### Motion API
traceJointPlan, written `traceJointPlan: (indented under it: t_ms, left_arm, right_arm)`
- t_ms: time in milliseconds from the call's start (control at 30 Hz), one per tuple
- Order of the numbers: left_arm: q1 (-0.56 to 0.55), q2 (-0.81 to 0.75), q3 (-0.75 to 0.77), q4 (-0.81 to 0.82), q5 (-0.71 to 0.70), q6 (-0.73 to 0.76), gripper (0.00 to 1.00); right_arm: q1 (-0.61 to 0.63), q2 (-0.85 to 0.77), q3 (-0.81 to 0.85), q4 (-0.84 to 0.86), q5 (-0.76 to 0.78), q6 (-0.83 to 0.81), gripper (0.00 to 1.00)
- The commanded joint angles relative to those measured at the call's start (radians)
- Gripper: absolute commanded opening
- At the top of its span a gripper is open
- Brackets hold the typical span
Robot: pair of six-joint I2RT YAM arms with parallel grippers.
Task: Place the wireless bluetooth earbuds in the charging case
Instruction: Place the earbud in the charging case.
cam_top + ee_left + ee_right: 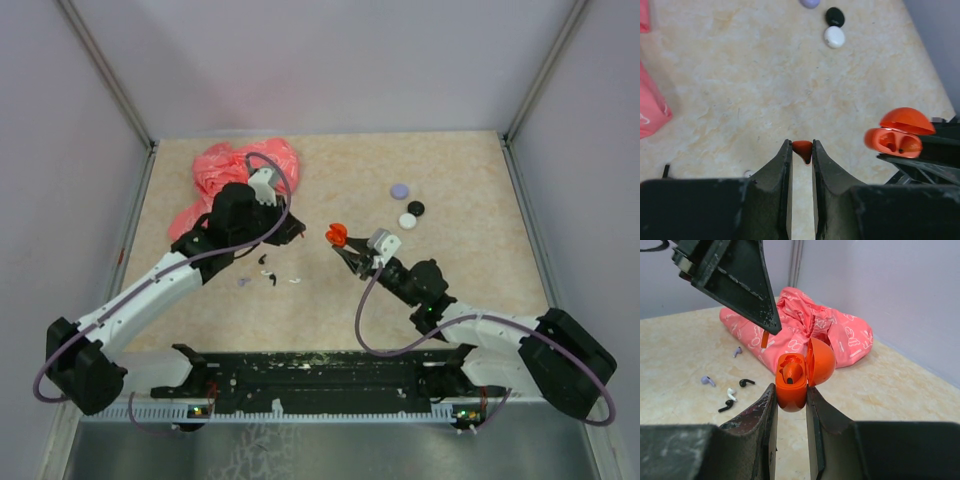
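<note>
The orange charging case (791, 392) is held up off the table with its lid (821, 361) open, and my right gripper (791, 388) is shut on it. One red earbud (792, 373) sits in a slot of the case. My left gripper (801, 146) is shut on a second red earbud (802, 150), just left of the case (894, 140). Its stem (765, 338) shows below the left fingertips (760, 315). From above, the left gripper (297, 232) and the right gripper (345, 248) face each other near the case (337, 235).
Loose earbuds lie on the table: purple (707, 381), black (746, 383), white (731, 393). A pink bag (235, 175) lies at the back left. Purple (400, 189), black (416, 208) and white (407, 221) discs sit back right.
</note>
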Motion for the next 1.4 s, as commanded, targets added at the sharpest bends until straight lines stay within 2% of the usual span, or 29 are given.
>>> traceJointPlan:
  t_ms: [0, 333, 600, 1367]
  left_arm:
    - [-0.04, -0.068, -0.041, 0.168, -0.005, -0.052, 0.01]
    - [-0.177, -0.108, -0.056, 0.272, -0.105, -0.011, 0.01]
    - [-0.252, -0.073, -0.047, 0.311, -0.188, 0.025, 0.01]
    - [-0.298, -0.045, -0.025, 0.297, -0.279, 0.106, 0.02]
  right_arm:
    - [0.011, 0.031, 0.036, 0.132, 0.014, -0.008, 0.0]
    - [0.011, 0.075, 0.038, 0.199, 0.011, 0.005, 0.0]
    - [0.011, 0.075, 0.038, 0.207, 0.006, 0.011, 0.0]
    - [0.011, 0.031, 0.027, 0.201, -0.004, 0.026, 0.0]
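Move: Back and to the right of the left hand, which already holds the orange earbud, the open charging case lies about 3 cm back, 8 cm right and 3 cm higher. The white earbud is on the table roughly 3 cm back, 3 cm left and 21 cm below the left hand; the black earbud is 5 cm farther left, level with it. From the right hand, the case it already grips sits about 1 cm ahead, 1 cm left and 1 cm up. Swinging right and up by about 6 cm each, and some 4 cm back, the left hand carries the pinched earbud towards the open case, then sinks about 1 cm, eases 1 cm forward and almost stops with its fingertips at the cavities. Its wrist tips the fingers upward nearly 20 degrees; the right hand keeps the case nearly still. ##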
